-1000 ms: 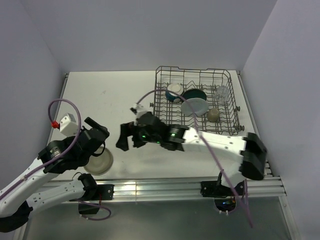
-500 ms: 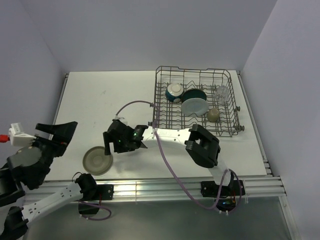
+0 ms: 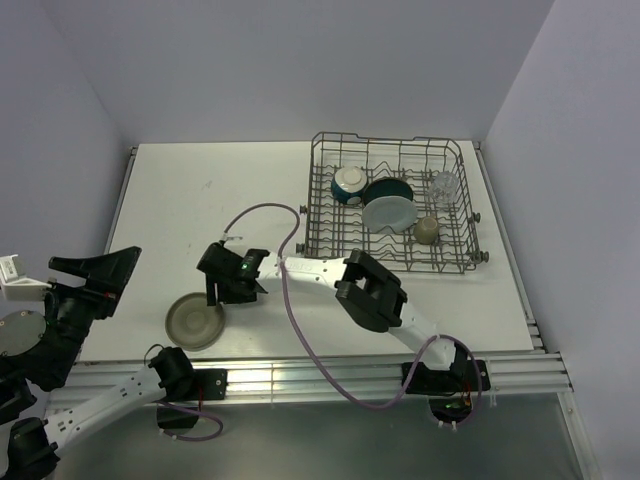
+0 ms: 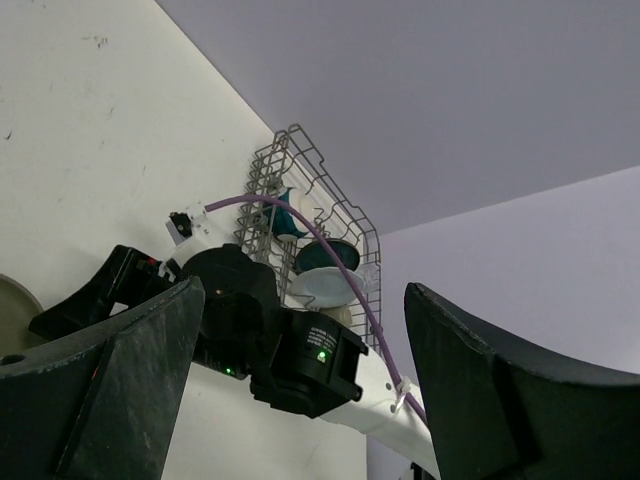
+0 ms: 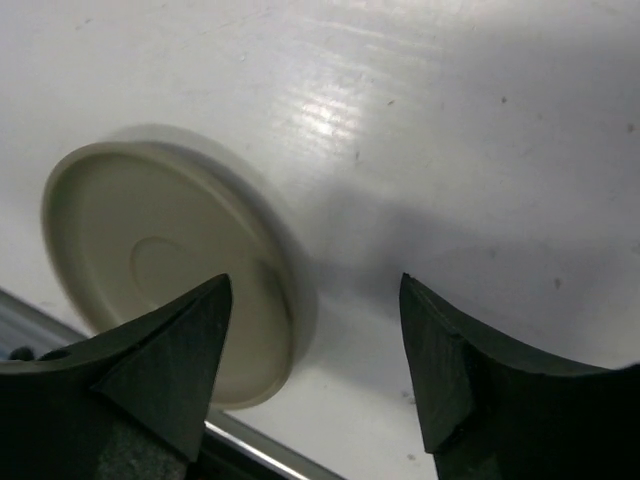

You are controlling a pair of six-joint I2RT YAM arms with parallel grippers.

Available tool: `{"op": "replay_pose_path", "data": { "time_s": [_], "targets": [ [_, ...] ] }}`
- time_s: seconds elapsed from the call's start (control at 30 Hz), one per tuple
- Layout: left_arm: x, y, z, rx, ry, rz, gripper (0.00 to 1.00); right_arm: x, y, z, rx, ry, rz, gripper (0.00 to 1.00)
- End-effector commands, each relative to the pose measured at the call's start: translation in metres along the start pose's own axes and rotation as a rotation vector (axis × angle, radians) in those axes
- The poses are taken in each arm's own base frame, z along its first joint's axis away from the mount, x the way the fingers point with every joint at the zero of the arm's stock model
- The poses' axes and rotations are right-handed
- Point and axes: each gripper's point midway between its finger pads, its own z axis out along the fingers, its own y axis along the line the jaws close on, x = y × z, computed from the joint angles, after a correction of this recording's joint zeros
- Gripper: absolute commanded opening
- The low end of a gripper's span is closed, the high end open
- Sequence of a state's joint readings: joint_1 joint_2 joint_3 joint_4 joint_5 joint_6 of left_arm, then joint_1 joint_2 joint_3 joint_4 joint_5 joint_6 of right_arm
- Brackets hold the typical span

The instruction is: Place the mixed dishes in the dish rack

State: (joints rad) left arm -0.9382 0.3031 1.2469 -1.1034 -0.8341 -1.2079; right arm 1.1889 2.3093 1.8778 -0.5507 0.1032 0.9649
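The grey-beige plate (image 3: 194, 321) lies flat on the table near the front left edge. My right gripper (image 3: 226, 296) is open and empty, just right of and above it. In the right wrist view the plate (image 5: 160, 265) has its right rim between the spread fingers (image 5: 150, 375). My left gripper (image 3: 94, 282) is open and empty, raised high at the far left. The dish rack (image 3: 461, 226) at the back right holds the bowl (image 3: 349, 183), dark teal plate (image 3: 390, 188), pale blue plate (image 3: 388, 214), mug (image 3: 427, 230) and glass (image 3: 445, 184).
The right arm (image 3: 320, 272) stretches low across the table from the rack side to the plate, with a purple cable (image 3: 262, 211) looping above it. A metal rail (image 3: 330, 372) runs along the front edge. The left wrist view shows the rack (image 4: 305, 215) beyond the right arm.
My left arm has lifted up and back to the left, away from the plate. My right gripper has come down to the plate's right rim.
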Motion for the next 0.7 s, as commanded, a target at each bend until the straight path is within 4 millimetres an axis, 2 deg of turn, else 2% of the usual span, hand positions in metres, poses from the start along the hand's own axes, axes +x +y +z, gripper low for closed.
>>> {"op": "replay_pose_path", "data": {
  "time_s": [0.0,0.07,0.1,0.2,0.33,0.5,0.57,0.6,0.63,0.67],
  "targets": [
    [-0.003,-0.004,-0.003,0.030,0.001,0.003,0.87,-0.006,-0.002,0.006,0.078,-0.030,-0.039,0.73],
    [-0.003,-0.004,-0.004,0.031,0.000,-0.001,0.87,-0.007,0.004,0.004,0.089,-0.025,-0.065,0.70],
    [-0.004,-0.004,-0.004,0.035,0.000,-0.004,0.87,0.003,0.002,0.012,0.106,-0.007,-0.090,0.68],
    [-0.004,-0.002,-0.005,0.031,0.001,-0.007,0.86,0.003,0.005,0.011,0.139,-0.022,-0.131,0.60],
    [-0.007,0.001,-0.008,0.031,-0.004,-0.014,0.86,0.012,-0.001,0.015,0.150,-0.005,-0.168,0.44],
    [-0.010,0.004,-0.010,0.023,-0.008,-0.016,0.86,0.022,-0.019,0.016,0.207,0.035,-0.257,0.34],
    [-0.011,0.005,-0.011,0.020,-0.010,-0.018,0.86,0.023,-0.030,0.013,0.256,0.039,-0.288,0.25],
    [-0.010,0.006,-0.010,0.018,-0.009,-0.018,0.86,0.023,-0.034,0.010,0.270,0.036,-0.311,0.18],
    [-0.009,0.006,-0.010,0.017,-0.008,-0.017,0.86,0.027,-0.044,0.010,0.297,0.045,-0.328,0.03],
    [-0.008,0.007,-0.009,0.015,-0.006,-0.019,0.86,0.027,-0.050,0.009,0.308,0.041,-0.338,0.00]
  ]
}}
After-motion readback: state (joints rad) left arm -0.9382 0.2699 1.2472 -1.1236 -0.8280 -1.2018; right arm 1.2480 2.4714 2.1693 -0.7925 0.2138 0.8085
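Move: The grey-green plate lies flat with its middle about 7 cm to the left of my right hand, 4 cm back and 2 cm below it; its right rim already shows between my open fingertips. The dish rack stands some 45 cm to the right of this hand and 28 cm farther out. My left hand is parked high: from it the plate is roughly 36 cm down, 3 cm ahead and 2 cm to the right. I close my right fingers from about three-quarters open to nearly shut and pinch the plate's right rim between the tips. Meanwhile I ease this hand about 2 cm left and slightly forward, then draw it back nearly 2 cm and a little right, sinking about 1.5 cm throughout as my wrist turns some 15 degrees. ##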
